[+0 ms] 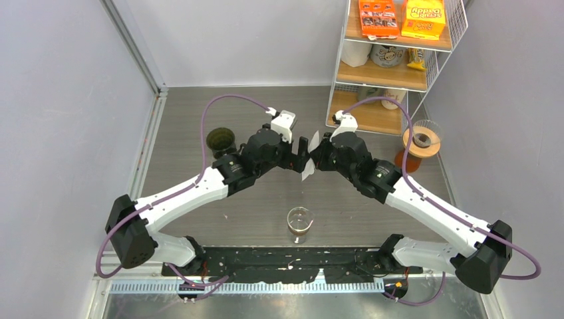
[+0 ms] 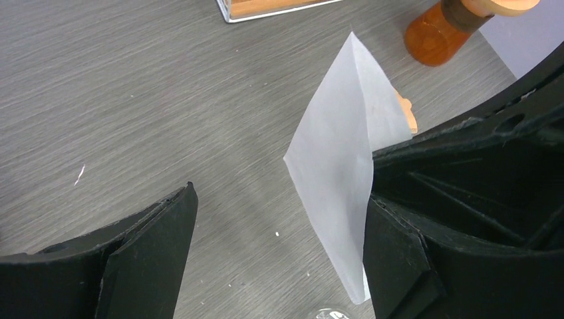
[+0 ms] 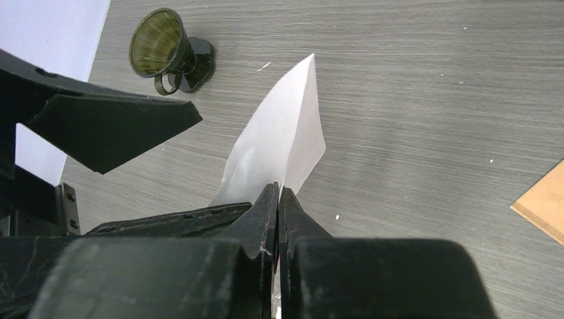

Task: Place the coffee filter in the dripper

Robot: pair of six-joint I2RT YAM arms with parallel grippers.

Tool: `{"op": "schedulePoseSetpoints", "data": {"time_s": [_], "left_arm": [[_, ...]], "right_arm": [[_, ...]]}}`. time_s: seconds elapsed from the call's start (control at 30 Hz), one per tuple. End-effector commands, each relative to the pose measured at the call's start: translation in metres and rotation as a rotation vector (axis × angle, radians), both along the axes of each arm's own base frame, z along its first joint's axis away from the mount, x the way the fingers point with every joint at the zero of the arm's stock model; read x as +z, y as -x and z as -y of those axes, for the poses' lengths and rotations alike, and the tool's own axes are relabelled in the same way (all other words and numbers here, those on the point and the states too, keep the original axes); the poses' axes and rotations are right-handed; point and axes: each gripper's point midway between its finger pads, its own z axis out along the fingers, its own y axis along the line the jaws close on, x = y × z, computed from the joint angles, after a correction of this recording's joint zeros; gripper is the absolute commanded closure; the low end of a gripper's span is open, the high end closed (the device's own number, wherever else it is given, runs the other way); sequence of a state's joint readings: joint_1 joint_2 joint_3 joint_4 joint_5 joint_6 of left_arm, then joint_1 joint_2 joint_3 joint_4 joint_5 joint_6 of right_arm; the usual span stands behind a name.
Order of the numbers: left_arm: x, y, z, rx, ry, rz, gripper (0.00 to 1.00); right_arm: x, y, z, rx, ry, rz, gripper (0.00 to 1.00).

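Note:
The white paper coffee filter (image 3: 282, 143) hangs folded flat above the table's middle, and my right gripper (image 3: 278, 193) is shut on its lower edge. In the top view the filter (image 1: 310, 159) sits where both arms meet. My left gripper (image 2: 279, 199) is open around it; the filter (image 2: 346, 153) lies against its right finger (image 2: 392, 259), and the left finger (image 2: 153, 246) stands well apart. The dripper (image 1: 221, 141), a dark olive cone with a handle, stands empty on the table at the left, also visible in the right wrist view (image 3: 166, 50).
A glass carafe (image 1: 299, 222) stands near the arm bases. A white wire shelf rack (image 1: 392, 60) with boxes and cups fills the back right. An orange jar with a wooden lid (image 1: 419, 143) stands beside it. A tan sheet (image 3: 542, 203) lies at the right.

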State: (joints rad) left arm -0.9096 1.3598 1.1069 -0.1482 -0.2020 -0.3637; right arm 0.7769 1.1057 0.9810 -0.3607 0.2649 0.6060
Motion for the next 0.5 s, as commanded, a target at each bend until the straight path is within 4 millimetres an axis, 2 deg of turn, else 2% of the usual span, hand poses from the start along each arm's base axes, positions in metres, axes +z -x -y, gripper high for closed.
{"op": "schedulePoseSetpoints", "data": {"time_s": [0.0, 0.13, 0.47], "left_arm": [[0.0263, -0.0067, 0.0059, 0.016, 0.051, 0.035, 0.09], [0.0233, -0.0064, 0.0077, 0.006, 0.04, 0.025, 0.18], [0.0296, -0.0062, 0.0142, -0.018, 0.058, 0.03, 0.59]], "right_arm": [[0.0297, -0.0026, -0.0056, 0.028, -0.033, 0.126, 0.95], [0.0373, -0.0015, -0.0057, 0.034, -0.051, 0.161, 0.95], [0.0326, -0.0002, -0.0093, 0.067, -0.02, 0.168, 0.95]]}}
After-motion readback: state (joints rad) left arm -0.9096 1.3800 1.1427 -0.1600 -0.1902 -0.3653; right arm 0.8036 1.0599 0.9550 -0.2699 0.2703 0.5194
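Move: The white coffee filter stands in the right hand's shut fingers, its middle about 3 cm right of the left hand at its height, and some 1 cm ahead and 2 cm left of the right hand. From the right hand, the brown filters lie about 8 cm ahead, 16 cm right and 21 cm down, the clear dripper 11 cm ahead, 29 cm right and 8 cm lower, and the glass mug 16 cm back, 5 cm left and 17 cm down. The filter is still pinched by the right hand, which lifts it about 2 cm and tips its fingers up some 5 degrees. Around the filter's free side the left fingers close from nearly wide open to about half, one on each face, while that hand stays almost in place, easing barely 1 cm up and to the right. ##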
